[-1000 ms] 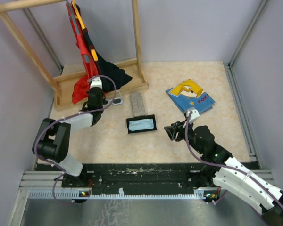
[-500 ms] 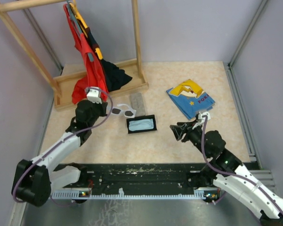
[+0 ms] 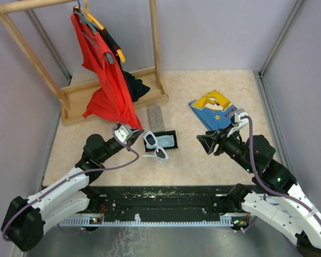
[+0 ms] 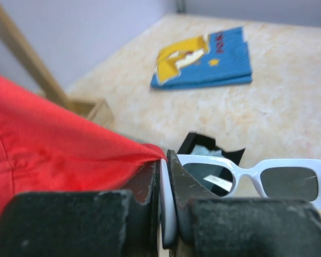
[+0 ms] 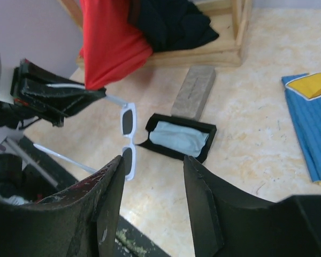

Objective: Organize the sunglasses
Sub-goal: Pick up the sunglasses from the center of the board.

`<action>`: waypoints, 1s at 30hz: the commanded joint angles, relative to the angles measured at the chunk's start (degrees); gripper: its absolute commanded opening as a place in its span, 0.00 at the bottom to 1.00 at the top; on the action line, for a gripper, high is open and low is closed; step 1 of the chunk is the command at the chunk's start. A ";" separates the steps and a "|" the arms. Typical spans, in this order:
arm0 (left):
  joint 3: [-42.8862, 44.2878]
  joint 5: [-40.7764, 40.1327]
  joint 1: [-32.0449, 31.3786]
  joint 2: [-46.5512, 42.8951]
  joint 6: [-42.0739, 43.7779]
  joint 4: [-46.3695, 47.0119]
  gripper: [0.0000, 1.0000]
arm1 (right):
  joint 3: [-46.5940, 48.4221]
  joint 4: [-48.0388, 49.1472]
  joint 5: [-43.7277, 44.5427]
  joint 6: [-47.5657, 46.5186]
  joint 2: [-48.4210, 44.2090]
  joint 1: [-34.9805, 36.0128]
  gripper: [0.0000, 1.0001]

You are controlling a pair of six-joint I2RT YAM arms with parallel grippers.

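The white-framed sunglasses (image 3: 156, 147) with dark lenses hang well above the table in front of the open black case (image 3: 163, 140). My left gripper (image 3: 134, 135) is shut on one white temple, which shows pinched between the pads (image 4: 167, 203). The front of the sunglasses (image 4: 257, 174) sticks out to the right of the jaws. The other temple points left, toward the left arm. My right gripper (image 3: 204, 144) hovers open and empty to the right of the case. From the right wrist view the sunglasses (image 5: 127, 142) lie beyond its left finger (image 5: 107, 203).
The black case (image 5: 179, 136) holds a light-blue cloth. A shut grey case (image 3: 157, 116) lies behind it. A wooden rack (image 3: 115, 99) with a hanging red garment (image 3: 109, 80) stands at the back left. A folded blue and yellow cloth (image 3: 216, 110) lies at the back right.
My left arm has swung from beside the rack toward the front middle, carrying the white sunglasses over to the black case. The right gripper drifted slightly right.
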 commanded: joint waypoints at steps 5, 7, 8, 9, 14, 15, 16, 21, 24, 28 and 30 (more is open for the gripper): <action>1.72 26.85 -1.04 -3.36 9.90 11.33 0.00 | 7.38 -6.26 -13.37 -1.94 11.72 -0.45 0.50; 0.96 27.68 -1.49 -4.25 10.00 11.80 0.00 | 6.47 -4.18 -14.96 -0.42 13.34 -0.46 0.50; 0.39 27.30 -1.84 -4.60 9.73 12.10 0.00 | 5.77 -2.91 -15.68 0.50 13.78 -0.46 0.51; -0.11 26.88 -2.21 -5.06 9.41 12.74 0.00 | 4.84 -1.49 -16.19 1.48 14.12 -0.46 0.51; -2.30 24.41 -2.74 -5.43 9.41 13.55 0.00 | -0.98 5.04 -16.45 5.11 15.84 -0.44 0.51; -2.56 23.73 -2.74 -5.49 9.56 13.55 0.00 | -1.79 6.50 -16.97 5.61 16.41 -0.42 0.51; -2.78 23.27 -2.74 -5.43 9.79 13.56 0.00 | -2.51 8.11 -17.84 5.87 16.99 -0.44 0.51; -3.05 20.49 -2.74 -5.53 10.41 13.51 0.00 | -5.76 18.30 -24.14 6.69 20.07 -0.46 0.52; -3.17 17.70 -2.74 -6.23 10.11 13.30 0.00 | -8.41 24.36 -26.84 7.32 21.95 -0.45 0.52; -3.52 14.75 -2.74 -7.62 9.53 12.85 0.00 | -10.71 30.74 -29.84 8.56 25.68 -0.46 0.51; -3.66 14.07 -2.74 -8.23 9.41 12.47 0.00 | -11.49 33.29 -30.38 9.01 27.03 -0.46 0.51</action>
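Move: My left hand already holds the sunglasses by one temple. Their frame juts out about 7 cm to its right and 5 cm back, nearly level with it. From my right hand that frame is some 16 cm to the left, 3 cm ahead and 11 cm down. The open black case with the blue cloth lies on the table, about 6 cm ahead of my left hand, 8 cm to its right and 19 cm below. I bring my half-open right hand about 11 cm left and as far down, in towards the sunglasses' frame, swinging it some 25 degrees counter-clockwise and tipping its fingers down. My left hand keeps its pinch on the temple and the red shirt's corner, backs off about 6 cm while rising 5 and drifting slightly right, and turns clockwise with its fingertips tilting up. ##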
